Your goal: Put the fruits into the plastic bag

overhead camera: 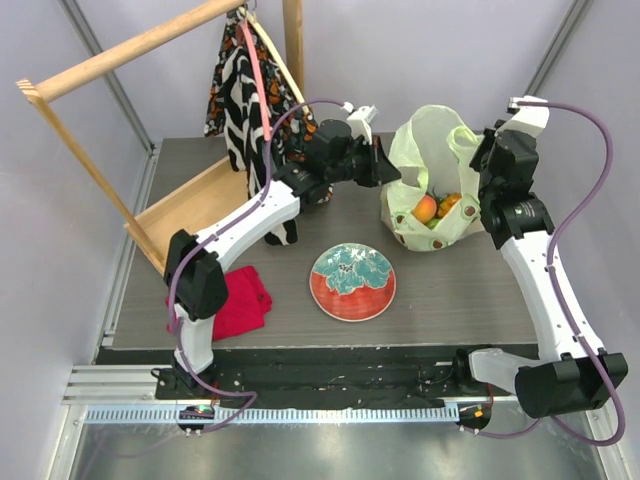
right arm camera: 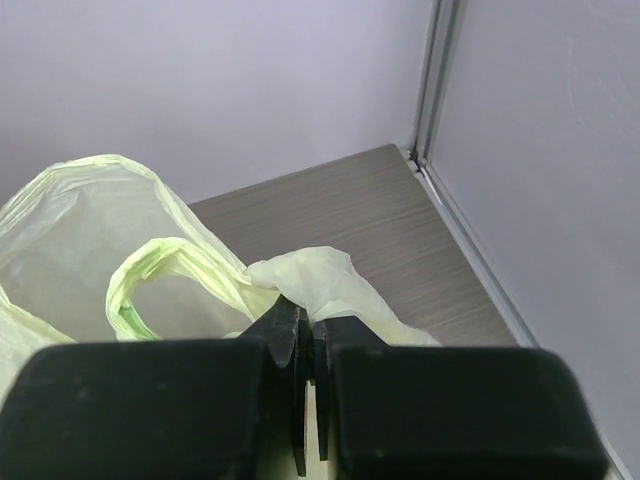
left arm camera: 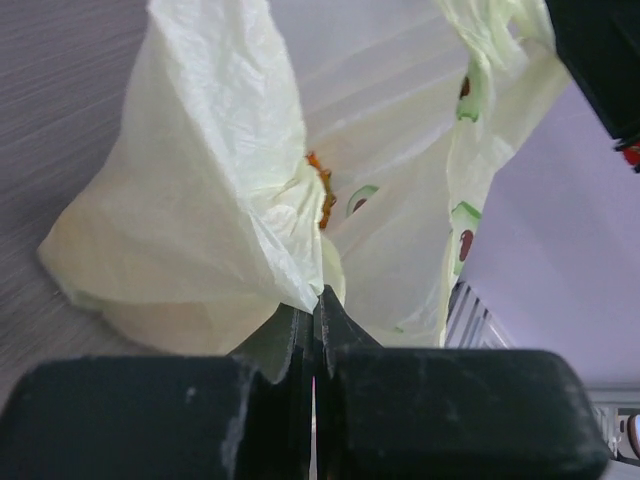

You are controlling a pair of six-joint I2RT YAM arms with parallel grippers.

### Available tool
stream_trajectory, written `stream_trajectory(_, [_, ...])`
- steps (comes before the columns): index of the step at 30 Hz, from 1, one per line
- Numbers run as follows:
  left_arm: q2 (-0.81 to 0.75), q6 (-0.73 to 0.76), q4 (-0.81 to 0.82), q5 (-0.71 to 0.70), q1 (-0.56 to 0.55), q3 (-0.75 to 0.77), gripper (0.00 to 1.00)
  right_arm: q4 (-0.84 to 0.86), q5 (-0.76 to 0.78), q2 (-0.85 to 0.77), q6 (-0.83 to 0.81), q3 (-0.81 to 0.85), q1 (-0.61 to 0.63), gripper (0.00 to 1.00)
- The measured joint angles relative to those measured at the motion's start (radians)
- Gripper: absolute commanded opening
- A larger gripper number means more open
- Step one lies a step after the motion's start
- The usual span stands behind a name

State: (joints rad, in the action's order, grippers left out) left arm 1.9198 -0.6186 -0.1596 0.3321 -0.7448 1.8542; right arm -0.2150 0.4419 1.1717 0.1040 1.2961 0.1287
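Observation:
The pale yellow-green plastic bag [overhead camera: 432,140] stands open at the back right of the table. Inside it lie fruits: a peach [overhead camera: 425,208] and an orange-yellow piece [overhead camera: 449,203], with something green beside them. My left gripper [overhead camera: 392,172] is shut on the bag's left rim; in the left wrist view the film [left arm camera: 200,230] is pinched between the closed tips [left arm camera: 316,300]. My right gripper [overhead camera: 478,197] is shut on the right rim, with crumpled film [right arm camera: 320,275] caught at its tips [right arm camera: 308,315] beside a loop handle [right arm camera: 150,265]. The bag hangs spread between both grippers.
A red plate with a teal pattern [overhead camera: 352,283] sits at the table's middle front, with nothing on it. A red folded cloth [overhead camera: 240,300] lies at the front left. A wooden rack [overhead camera: 120,50] with a black-and-white garment [overhead camera: 240,90] stands at the back left. Walls close in the right side [right arm camera: 540,150].

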Motion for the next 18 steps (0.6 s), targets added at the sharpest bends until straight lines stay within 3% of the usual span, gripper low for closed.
stream_trajectory(8, [0.096, 0.028, -0.007, -0.016, 0.014, 0.002, 0.04, -0.006, -0.011, 0.067, 0.039, -0.127, -0.081, 0.02])
stream_trajectory(10, [0.097, 0.034, -0.010, -0.018, 0.014, 0.004, 0.22, -0.016, -0.018, 0.070, 0.048, -0.142, -0.088, 0.07])
stream_trajectory(11, [0.097, 0.040, -0.010, -0.018, 0.015, 0.007, 0.30, -0.021, -0.020, 0.069, 0.053, -0.145, -0.089, 0.14])
stream_trajectory(12, [0.097, 0.045, -0.010, -0.018, 0.015, 0.011, 0.45, -0.021, -0.023, 0.068, 0.057, -0.145, -0.090, 0.20])
stream_trajectory(15, [0.097, 0.051, -0.008, -0.016, 0.015, 0.018, 0.71, -0.023, -0.037, 0.055, 0.069, -0.145, -0.090, 0.44])
stream_trajectory(17, [0.097, 0.064, -0.008, -0.015, 0.014, 0.018, 0.80, -0.026, -0.045, 0.043, 0.079, -0.145, -0.090, 0.59])
stream_trajectory(18, [0.097, 0.069, -0.009, -0.016, 0.013, 0.018, 0.92, -0.028, -0.049, 0.035, 0.082, -0.145, -0.090, 0.63])
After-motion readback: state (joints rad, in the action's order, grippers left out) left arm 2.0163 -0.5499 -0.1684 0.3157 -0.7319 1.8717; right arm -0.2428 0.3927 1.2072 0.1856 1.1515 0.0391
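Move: Both hands pinch the bag's rim, the fruits hanging below. From the left hand the peach is about 9 cm right, 5 ahead and 22 below, with the pineapple some 6 cm right of the peach and slightly farther out; the empty plate lies roughly 8 cm back, 8 left and 31 below. From the right hand the pineapple is about 5 cm left, 4 ahead and 28 below, the peach 10 left and 3 ahead. Both hands keep their pinch on the rim while letting the bag down, then open their fingers to release it, the left nearly three quarters, the right about half. The left sinks some 5 cm, easing forward; the right drops about 10 cm, edging right and tipping its fingers down some 10 degrees, then rises barely a centimetre as it opens. ##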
